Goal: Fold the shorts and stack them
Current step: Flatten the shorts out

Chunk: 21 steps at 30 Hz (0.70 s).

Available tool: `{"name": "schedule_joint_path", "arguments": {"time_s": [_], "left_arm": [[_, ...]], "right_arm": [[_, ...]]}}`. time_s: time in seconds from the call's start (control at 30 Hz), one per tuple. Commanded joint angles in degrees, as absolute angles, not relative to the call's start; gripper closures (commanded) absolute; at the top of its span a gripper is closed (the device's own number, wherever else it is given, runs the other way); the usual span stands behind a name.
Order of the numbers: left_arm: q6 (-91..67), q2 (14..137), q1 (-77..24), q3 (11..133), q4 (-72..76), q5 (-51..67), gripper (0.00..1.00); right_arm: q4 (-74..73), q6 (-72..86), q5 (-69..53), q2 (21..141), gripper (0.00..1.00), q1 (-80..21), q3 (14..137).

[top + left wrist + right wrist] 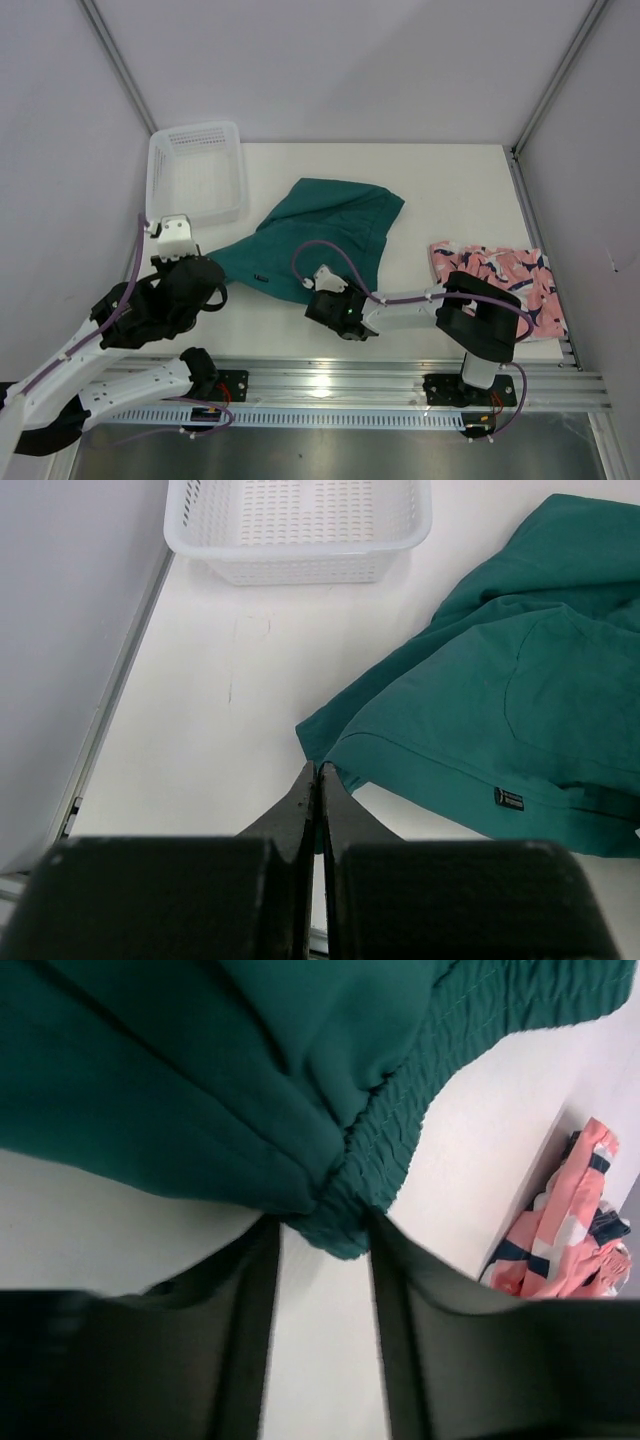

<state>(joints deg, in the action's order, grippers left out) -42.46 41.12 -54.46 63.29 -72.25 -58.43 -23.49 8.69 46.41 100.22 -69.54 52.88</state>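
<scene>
The dark teal shorts [325, 230] lie spread across the middle of the table, also showing in the left wrist view [520, 710]. My left gripper [220, 290] sits at their near-left hem corner. Its jaws [318, 772] are pressed together, with that corner pinched at the tips. My right gripper [312, 295] is at the near edge of the same shorts. Its fingers stand apart on either side of a bunched corner of the elastic waistband [345, 1215], which lies between the tips. The salmon-pink shark-print shorts [495, 280] lie folded at the right edge, apart from both grippers, and show in the right wrist view [570, 1230].
A white mesh basket [195, 132] stands at the table's far-left corner, with its near wall [300, 568] showing in the left wrist view. An aluminium rail [400, 380] runs along the near edge. Walls close in the left and right sides.
</scene>
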Motion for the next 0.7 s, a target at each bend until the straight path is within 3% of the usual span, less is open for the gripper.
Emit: {"name": "schedule_joint_path", "arguments": {"time_s": [0.0,0.03,0.13,0.33,0.67], "left_arm": [[-39.7,40.7,-53.4,63.7,-70.8,-61.0,1.0],[-39.6,40.7,-53.2,63.7,-70.4,-61.0,1.0],[-38.7,40.4,-52.9,63.7,-69.8,-60.8,1.0],[-37.7,40.1,-52.4,65.1,-69.8,-60.8,1.0],[-34.1,39.0,-52.3,70.7,-67.5,-57.2,1.0]], "right_arm": [[-22.9,7.3,50.1,102.0,0.64,-70.0,55.2],[-22.5,6.3,49.8,102.3,0.67,-70.0,55.3],[-20.9,5.4,49.4,102.2,0.99,-70.2,55.4],[-18.2,3.7,47.7,91.3,1.0,-72.5,52.7],[-49.0,12.8,44.8,76.2,1.0,-75.0,69.0]]}}
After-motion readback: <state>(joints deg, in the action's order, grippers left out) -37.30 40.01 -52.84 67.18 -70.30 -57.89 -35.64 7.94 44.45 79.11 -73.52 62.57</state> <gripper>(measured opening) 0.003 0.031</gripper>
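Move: The teal shorts' ribbed near edge already lies between the right hand's half-closed fingers, about 1 cm ahead and 1 cm below. From this hand, the folded pink shorts sit some 28 cm right and 1 cm back, the empty white basket about 20 cm ahead and 22 cm left. The left hand already holds the other gathered end high up; from it that ribbed edge is roughly 19 cm right, 4 cm ahead and 24 cm below. Upward goes the right hand, but first its fingers close on the ribbed edge near the table and pinch it; it then lifts the cloth quickly by about 14 cm, easing a little left and back while its left side rolls up some 20 degrees. The left hand keeps its shut grip and, towards the end, rises only about 2.5 cm. ##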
